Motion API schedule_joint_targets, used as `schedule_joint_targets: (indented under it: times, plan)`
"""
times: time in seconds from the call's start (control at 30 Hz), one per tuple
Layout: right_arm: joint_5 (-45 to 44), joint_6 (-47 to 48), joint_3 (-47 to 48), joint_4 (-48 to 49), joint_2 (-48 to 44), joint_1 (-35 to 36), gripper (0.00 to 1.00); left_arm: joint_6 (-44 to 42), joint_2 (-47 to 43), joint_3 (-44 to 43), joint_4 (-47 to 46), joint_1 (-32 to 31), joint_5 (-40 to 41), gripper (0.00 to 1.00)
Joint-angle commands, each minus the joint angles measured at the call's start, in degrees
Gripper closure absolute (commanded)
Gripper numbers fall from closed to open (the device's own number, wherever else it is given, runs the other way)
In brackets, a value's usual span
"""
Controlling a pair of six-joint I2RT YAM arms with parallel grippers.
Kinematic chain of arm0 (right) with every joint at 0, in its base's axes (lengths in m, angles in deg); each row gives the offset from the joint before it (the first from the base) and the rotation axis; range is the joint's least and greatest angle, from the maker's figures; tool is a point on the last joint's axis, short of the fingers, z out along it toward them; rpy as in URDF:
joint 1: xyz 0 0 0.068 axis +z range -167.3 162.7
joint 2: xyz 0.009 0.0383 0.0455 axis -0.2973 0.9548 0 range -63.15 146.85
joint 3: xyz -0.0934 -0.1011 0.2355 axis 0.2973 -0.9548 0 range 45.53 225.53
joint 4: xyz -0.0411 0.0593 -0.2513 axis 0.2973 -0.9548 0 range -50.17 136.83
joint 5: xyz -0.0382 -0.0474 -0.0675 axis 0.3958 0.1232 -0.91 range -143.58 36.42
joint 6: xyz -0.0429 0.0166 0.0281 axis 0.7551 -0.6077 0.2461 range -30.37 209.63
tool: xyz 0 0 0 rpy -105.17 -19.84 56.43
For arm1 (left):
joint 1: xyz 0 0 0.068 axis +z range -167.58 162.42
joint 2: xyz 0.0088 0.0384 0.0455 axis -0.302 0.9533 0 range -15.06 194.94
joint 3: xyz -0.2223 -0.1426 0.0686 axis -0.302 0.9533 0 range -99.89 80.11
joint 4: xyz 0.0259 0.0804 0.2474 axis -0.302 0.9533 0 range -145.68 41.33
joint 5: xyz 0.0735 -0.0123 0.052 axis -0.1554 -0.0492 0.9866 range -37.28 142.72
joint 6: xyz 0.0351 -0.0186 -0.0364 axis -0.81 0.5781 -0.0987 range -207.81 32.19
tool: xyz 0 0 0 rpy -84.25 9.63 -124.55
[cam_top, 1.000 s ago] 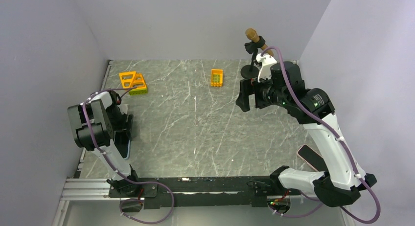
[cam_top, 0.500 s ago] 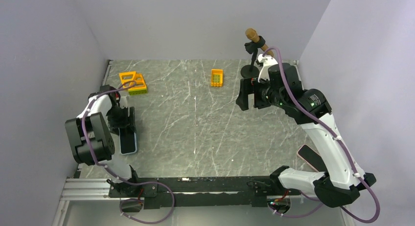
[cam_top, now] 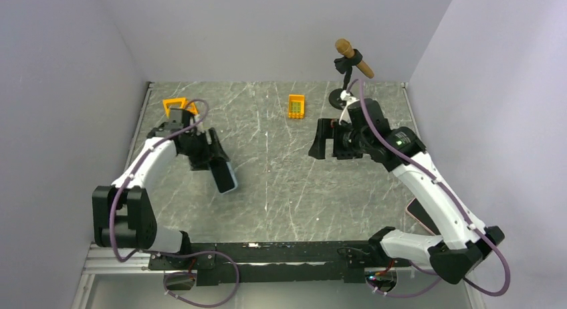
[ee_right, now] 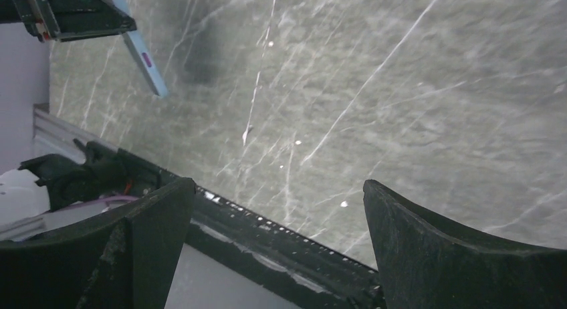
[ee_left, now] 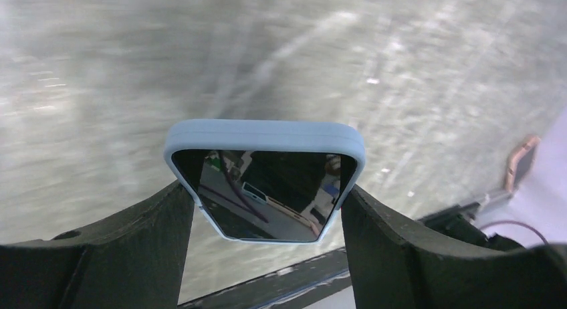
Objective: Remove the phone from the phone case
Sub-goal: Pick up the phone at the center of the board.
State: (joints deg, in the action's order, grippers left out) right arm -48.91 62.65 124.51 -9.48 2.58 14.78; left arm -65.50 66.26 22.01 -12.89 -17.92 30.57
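Note:
A phone with a dark screen (ee_left: 267, 192) sits in a light blue case (ee_left: 265, 132). My left gripper (cam_top: 217, 168) is shut on it across its sides and holds it above the table, left of centre. The cased phone (cam_top: 225, 176) points toward the table's front edge in the top view. It also shows edge-on in the right wrist view (ee_right: 143, 58). My right gripper (cam_top: 323, 139) is open and empty, raised above the table right of centre and facing left toward the phone.
An orange and green block frame (cam_top: 180, 112) lies at the back left, a small orange block (cam_top: 296, 106) at the back centre. A microphone on a stand (cam_top: 351, 58) is at the back right. A pink-cased phone (cam_top: 424, 217) lies at the right edge.
My left gripper has lifted the cased phone from the left edge and carried it right toward the table's middle. My right arm has lowered and reached left.

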Motion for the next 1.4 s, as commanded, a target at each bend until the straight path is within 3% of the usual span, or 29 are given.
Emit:
schedule_joint_targets:
  times: [0.0,0.07,0.2,0.33,0.47,0.63,0.8,1.23,1.37]
  plan:
    - [9.3,-8.1,-5.4,6.2,3.5,0.0,0.00,16.6,-6.4,0.1,-11.3,-12.3,-5.9,1.00]
    - [12.8,-11.0,-7.4,7.7,5.6,0.1,0.00,16.4,-7.5,-1.0,-15.7,-20.9,-3.7,1.00]
    - [17.5,-14.9,-6.5,8.9,8.9,-2.2,0.03,8.0,-7.1,-4.9,-18.3,-33.1,2.7,1.00]
    - [23.0,-16.8,-4.5,7.0,11.9,-7.4,0.12,-2.3,-8.7,-5.7,-21.3,-41.9,9.5,1.00]
    - [26.2,-14.7,-0.5,2.7,16.6,-7.7,0.18,-11.1,-9.4,-6.1,-24.2,-47.3,12.7,1.00]
    - [26.9,-16.4,0.0,5.0,15.6,-7.6,0.23,-17.9,-6.8,-9.6,-21.4,-50.6,14.3,1.00]
    - [28.7,-18.4,-2.5,8.8,14.2,-5.8,0.32,-18.9,-4.9,-10.9,-20.1,-52.3,15.4,1.00]
    - [22.3,-18.6,-3.8,10.6,7.2,-4.9,0.29,-18.4,-3.4,-11.9,-18.2,-52.7,15.6,1.00]
    - [24.7,-19.4,-5.8,13.5,7.3,-4.1,0.34,-18.1,-3.3,-12.3,-17.5,-52.8,15.7,1.00]
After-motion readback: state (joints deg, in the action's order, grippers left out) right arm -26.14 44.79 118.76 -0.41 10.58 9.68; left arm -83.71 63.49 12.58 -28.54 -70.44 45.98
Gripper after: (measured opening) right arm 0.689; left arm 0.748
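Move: The phone in its light blue case is already pinched by my left hand, and my open right gripper, which it is going to, is about 33 cm to that hand's right, 5 cm back and 17 cm higher. From the left hand, the yellow basket lies about 32 cm ahead and 28 cm right, the orange frame 30 cm ahead and 16 cm left, both 10 cm lower. From my right hand, the phone's middle is roughly 32 cm left, 3 cm ahead and 20 cm below. I sweep my left hand about 24 cm right towards my right gripper, rising some 9 cm and drawing back 7, turning clockwise and tipping the fingers up while keeping my pinch on the case; then I hold nearly still. My right hand drops about 7 cm and shifts left to meet it, swings its fingers leftward some 30 degrees, narrows them partway, then rises again. ##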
